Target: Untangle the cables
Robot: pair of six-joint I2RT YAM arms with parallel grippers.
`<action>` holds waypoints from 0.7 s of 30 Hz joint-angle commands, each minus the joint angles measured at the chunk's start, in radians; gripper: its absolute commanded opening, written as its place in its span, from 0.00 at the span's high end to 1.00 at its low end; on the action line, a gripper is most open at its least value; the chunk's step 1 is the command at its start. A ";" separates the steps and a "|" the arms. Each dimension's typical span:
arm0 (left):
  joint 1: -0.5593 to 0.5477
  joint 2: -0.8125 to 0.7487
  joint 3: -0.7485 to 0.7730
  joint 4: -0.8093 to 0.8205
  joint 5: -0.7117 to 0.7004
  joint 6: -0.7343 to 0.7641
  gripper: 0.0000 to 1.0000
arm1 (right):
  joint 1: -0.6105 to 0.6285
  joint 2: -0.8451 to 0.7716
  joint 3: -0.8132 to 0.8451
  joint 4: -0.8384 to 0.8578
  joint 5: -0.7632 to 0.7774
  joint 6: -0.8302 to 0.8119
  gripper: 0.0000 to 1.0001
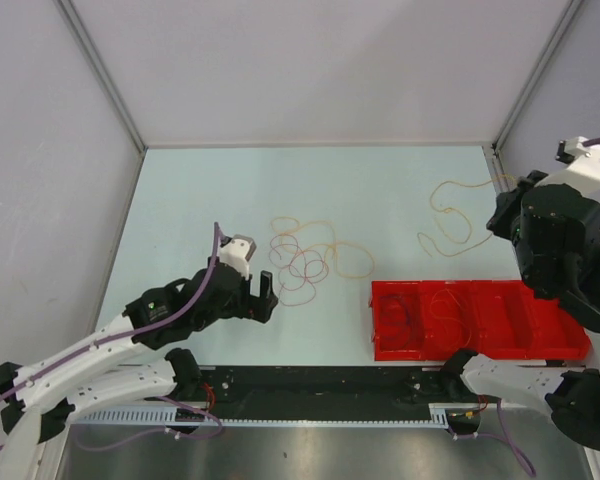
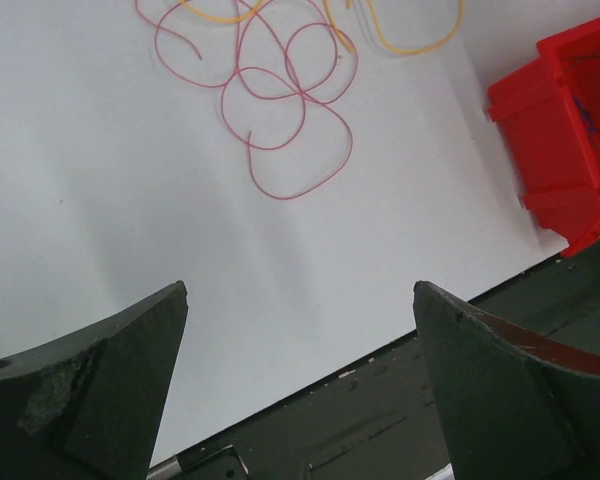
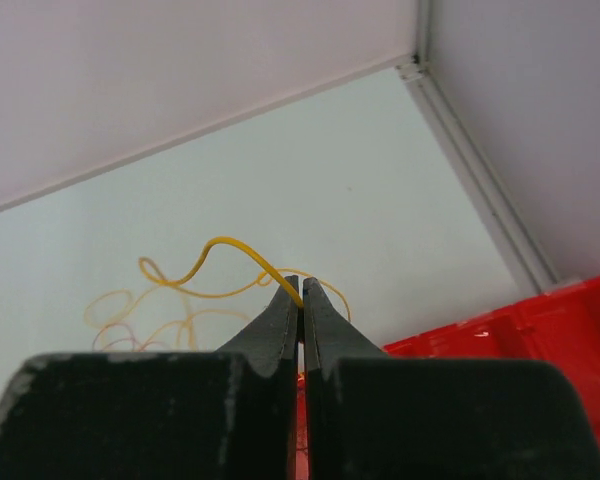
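Note:
A loose tangle of thin red and orange cables (image 1: 305, 262) lies mid-table. My left gripper (image 1: 267, 297) stands just left of it, wide open and holding nothing. In the left wrist view its gripper (image 2: 300, 290) frames bare table, with red cable loops (image 2: 280, 100) and a yellow strand (image 2: 410, 45) farther ahead. A separate yellow cable (image 1: 450, 215) curls at the far right. My right gripper (image 1: 500, 205) is shut on one end of it. In the right wrist view the gripper (image 3: 301, 285) pinches the yellow cable (image 3: 220, 242), which arches up and away to the left.
A red compartment bin (image 1: 375, 320) sits at the front right and holds thin wires; its corner shows in the left wrist view (image 2: 565, 130) and its rim in the right wrist view (image 3: 540, 320). A black rail (image 1: 320, 385) runs along the near edge. White walls enclose the table.

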 commanded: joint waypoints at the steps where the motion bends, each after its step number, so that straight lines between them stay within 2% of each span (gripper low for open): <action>1: -0.004 -0.081 -0.055 -0.007 -0.051 -0.064 0.00 | -0.060 -0.006 0.040 -0.084 0.164 0.038 1.00; 5: -0.004 -0.110 -0.053 -0.008 -0.095 -0.064 0.00 | -0.167 0.004 0.028 -0.141 0.201 0.044 1.00; 10: -0.004 -0.101 -0.064 0.001 -0.084 -0.061 0.01 | -0.339 -0.002 0.013 -0.146 0.197 0.014 1.00; 16: -0.010 -0.093 -0.062 0.000 -0.081 -0.059 0.03 | -0.448 -0.030 -0.021 -0.144 0.206 -0.003 1.00; 21: -0.068 -0.116 -0.064 -0.014 -0.107 -0.076 0.03 | -0.518 -0.056 -0.082 -0.152 0.241 0.015 1.00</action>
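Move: My right hand already holds the orange cable high up. The empty third compartment of the red bins lies about 11 cm to its right, 7 cm back and some 41 cm below. The red cable in the second compartment is also about 7 cm back, but 2 cm to the left. The cables left on the table are roughly 34 cm left and 10 cm ahead. From my open left hand, the third compartment is some 56 cm right and 2 cm back. Keeping my right fingers shut on the orange cable, I swing it level to the right, about 13 cm, drawing back some 4 cm towards the third compartment and easing off near the end. The hand turns clockwise about 35 degrees on the way and stays high above the bins. ##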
